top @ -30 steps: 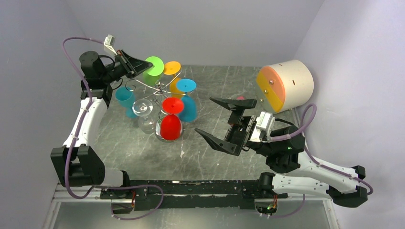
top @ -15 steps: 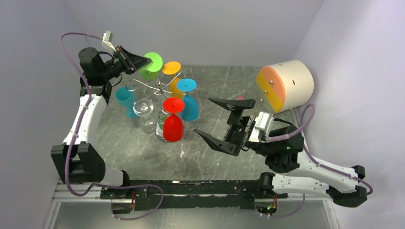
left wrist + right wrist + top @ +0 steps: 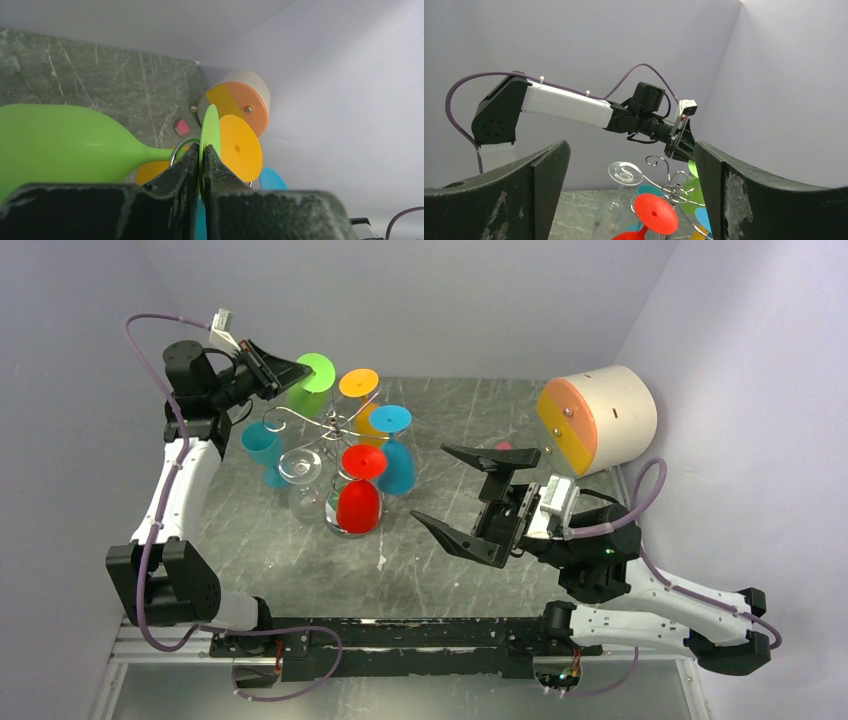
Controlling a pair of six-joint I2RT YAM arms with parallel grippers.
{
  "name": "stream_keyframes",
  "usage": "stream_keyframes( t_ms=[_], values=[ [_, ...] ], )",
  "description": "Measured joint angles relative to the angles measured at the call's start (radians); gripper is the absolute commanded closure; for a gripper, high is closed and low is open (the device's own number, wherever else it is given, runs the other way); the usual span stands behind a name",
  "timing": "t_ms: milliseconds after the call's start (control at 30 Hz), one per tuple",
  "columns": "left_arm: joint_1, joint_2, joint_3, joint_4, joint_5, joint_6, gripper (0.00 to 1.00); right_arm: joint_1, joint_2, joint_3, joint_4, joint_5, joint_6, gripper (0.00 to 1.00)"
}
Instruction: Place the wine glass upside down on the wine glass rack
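Observation:
The green wine glass hangs stem-up at the back left of the wine glass rack, its foot disc level with the rack's curled wire arms. My left gripper is shut on the edge of that disc. In the left wrist view the jaws pinch the thin green disc, and the green bowl lies to the left beside a wire loop. My right gripper stands wide open and empty to the right of the rack, facing it.
Red, clear, teal, blue and orange glasses hang upside down on the rack. A beige cylinder with an orange and yellow face lies at the back right, with a small pink block near it. Walls close in on both sides.
My left gripper has shifted slightly toward the back and to the left, taking the green glass's foot with it. The right gripper has barely moved and stays open.

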Motion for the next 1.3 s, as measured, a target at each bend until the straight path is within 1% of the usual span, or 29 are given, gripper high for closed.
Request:
stream_keyframes(
  t_ms=[100,300,467,567,733,867,967,1000,1033,1067,1167,1300],
  values=[
    [0.005,-0.002,0.000,-0.018,-0.005,0.007,0.85,0.000,-0.006,0.000,0.000,0.000,0.000,0.00],
    [0.013,-0.008,0.000,-0.039,-0.006,0.022,0.71,0.000,-0.006,0.000,0.000,-0.001,0.000,0.00],
    [0.017,-0.020,0.003,-0.090,-0.010,0.048,0.68,0.000,0.000,0.000,-0.001,-0.001,0.002,0.00],
    [0.018,-0.022,0.019,-0.133,-0.018,0.074,0.64,0.000,0.001,0.000,-0.009,-0.001,0.006,0.00],
    [0.021,-0.061,0.021,-0.212,-0.078,0.130,0.57,0.000,0.000,0.000,-0.013,0.003,0.009,0.00],
    [0.021,-0.111,0.021,-0.268,-0.140,0.167,0.47,0.000,0.001,0.000,-0.045,0.011,0.010,0.00],
    [0.022,-0.155,0.021,-0.300,-0.196,0.187,0.37,0.000,-0.001,-0.004,-0.057,0.019,0.013,0.00],
    [0.022,-0.171,0.021,-0.312,-0.220,0.196,0.28,0.000,-0.003,-0.008,-0.059,0.020,0.015,0.00],
    [0.022,-0.189,0.022,-0.325,-0.254,0.204,0.13,0.000,-0.007,-0.012,-0.061,0.023,0.016,0.00],
    [0.022,-0.200,0.022,-0.333,-0.275,0.212,0.01,0.000,-0.010,-0.015,-0.065,0.025,0.017,0.00],
    [0.022,-0.241,0.022,-0.373,-0.382,0.237,0.01,0.000,-0.019,-0.017,-0.077,0.034,0.020,0.00],
    [0.023,-0.259,0.027,-0.442,-0.518,0.267,0.01,0.000,-0.033,-0.019,-0.090,0.050,0.025,0.00]
  ],
)
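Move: Just under the left fingertips, some 2 cm back, 1 cm right and 3 cm down, is the far-left rack hook meant for the green wine glass held by its foot. The yellow glass's foot is about 8 cm right and 2 back, the rack hub 4 right and 9 back, the empty hook 6 left and 9 back. From the right hand the green glass's hook lies roughly 25 cm ahead, 20 left and 16 below. Easing down about 1 cm, the left hand parts its fingers slowly and lets go of the green glass's foot. It then draws off to the left and somewhat back, some 8 cm leftward, rising a little on the way, while the fingers spread fully and the wrist swings about 30 degrees counter-clockwise, its left side rolling up. The empty right hand, open, sinks about 2 cm. ##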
